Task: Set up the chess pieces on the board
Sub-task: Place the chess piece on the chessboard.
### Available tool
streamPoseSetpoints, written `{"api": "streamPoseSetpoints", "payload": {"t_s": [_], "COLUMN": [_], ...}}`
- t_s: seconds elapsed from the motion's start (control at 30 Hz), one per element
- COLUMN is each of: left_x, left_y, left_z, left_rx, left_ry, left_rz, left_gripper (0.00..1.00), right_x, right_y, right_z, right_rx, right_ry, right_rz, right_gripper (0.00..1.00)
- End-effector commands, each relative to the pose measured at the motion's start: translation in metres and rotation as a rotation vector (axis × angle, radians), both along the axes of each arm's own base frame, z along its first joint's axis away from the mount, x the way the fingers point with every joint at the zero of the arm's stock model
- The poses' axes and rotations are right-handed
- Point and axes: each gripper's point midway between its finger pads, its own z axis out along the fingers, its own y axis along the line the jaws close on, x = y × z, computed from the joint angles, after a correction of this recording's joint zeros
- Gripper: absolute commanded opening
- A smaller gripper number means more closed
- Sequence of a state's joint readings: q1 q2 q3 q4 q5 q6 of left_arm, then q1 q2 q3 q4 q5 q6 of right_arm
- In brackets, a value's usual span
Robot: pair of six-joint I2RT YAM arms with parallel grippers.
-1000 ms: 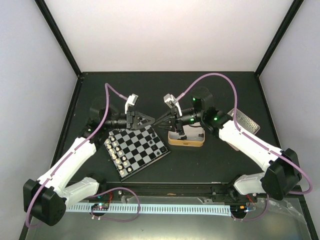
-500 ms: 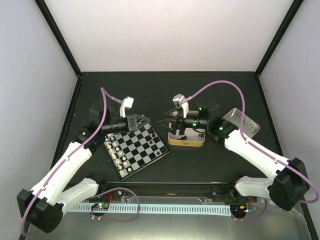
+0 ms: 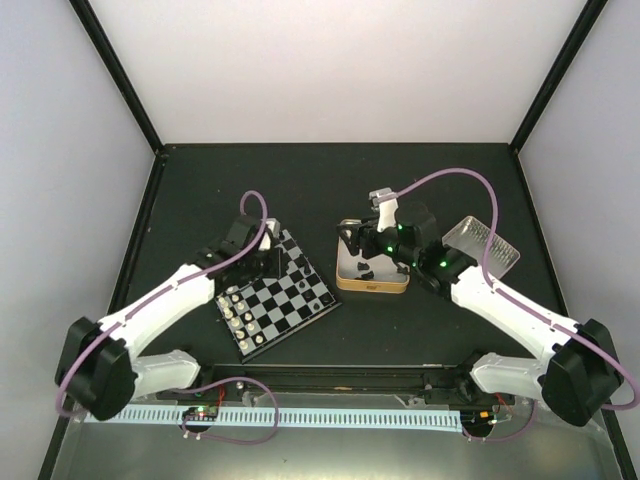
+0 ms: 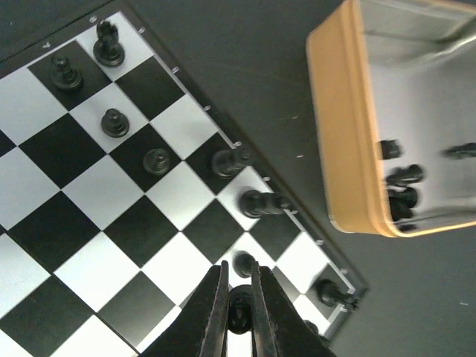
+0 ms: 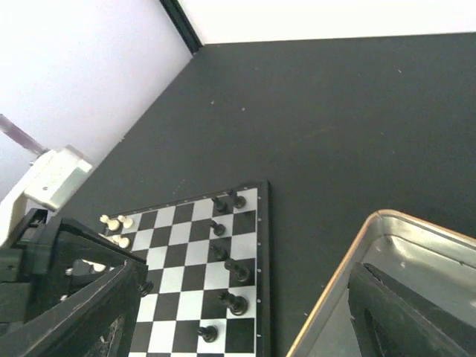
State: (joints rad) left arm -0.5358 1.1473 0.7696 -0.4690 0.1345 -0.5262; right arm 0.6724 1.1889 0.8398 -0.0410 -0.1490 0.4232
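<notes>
The board [image 3: 290, 300] lies left of centre, turned at an angle. Several black chess pieces [image 4: 156, 160] stand along its edge nearest the tin, and cream-white pieces [image 3: 235, 310] line the opposite edge. My left gripper [image 4: 239, 297] hangs over the board's near right corner [image 3: 275, 262], shut on one small black chess piece [image 4: 239, 311] just above a pale square. My right gripper [image 3: 352, 245] hovers over the gold-rimmed tin [image 3: 372, 287], fingers wide open and empty. More black pieces [image 4: 401, 190] lie inside the tin. In the right wrist view the board [image 5: 178, 275] shows between the open fingers [image 5: 82, 312].
A clear ribbed lid [image 3: 485, 243] lies right of the tin, beside my right forearm. The tin's rim [image 5: 349, 253] runs close to the board's edge. Black frame posts stand at the table's back corners.
The grippers met tip to tip behind the board a second ago. The right gripper has opened and pulled back over the tin; the left has swung down over the board with the piece.
</notes>
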Motion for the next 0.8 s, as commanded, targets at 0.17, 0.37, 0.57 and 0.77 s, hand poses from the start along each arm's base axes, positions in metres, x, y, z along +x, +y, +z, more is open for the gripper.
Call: {"api": "streamPoseSetpoints", "payload": {"t_s": [0.17,0.37,0.57,0.77], "left_x": [0.033,0.039,0.05,0.056], "left_y": [-0.009,-0.008,-0.014,-0.015], "left_z": [-0.038,-0.06,-0.071,-0.081], "left_rx": [0.239,0.328,0.32,0.335], "left_ry": [-0.053,-0.033,-0.047,-0.049], "left_rz": [-0.003,0.016,0.035,0.05], "left_gripper": [0.01,0.02,0.01,0.02], "right_x": [0.007,0.01,0.012,0.014], "right_y": [-0.018,-0.023,-0.033,-0.043], "right_z": [-0.027,-0.035,-0.041,-0.036], "right_rx": [-0.059,-0.083,-0.116,-0.13], "right_ry": [0.049,0.063,0.075,0.049], "right_rz": [-0.107,-0.139,-0.19,-0.229], "right_gripper": [0.77,0.77,0.77,0.78]}}
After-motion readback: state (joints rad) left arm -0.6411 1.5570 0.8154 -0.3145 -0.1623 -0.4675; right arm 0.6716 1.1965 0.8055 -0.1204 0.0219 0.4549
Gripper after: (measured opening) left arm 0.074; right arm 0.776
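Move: The left hand already pinches a black pawn; its empty white square in the pawn row is about 4 cm ahead, 1 cm right and 11 cm below. One black pawn stands roughly 6 cm ahead, level sideways; the two tall black pieces stand 5 ahead and 3 right, and 3 ahead and 5 right. From the open right hand, the nearest loose black piece in the box lies about 7 cm back, 4 right and 22 down. Left lowers its pawn about 9 cm and forward towards the square; open right hand sinks and shifts right. ##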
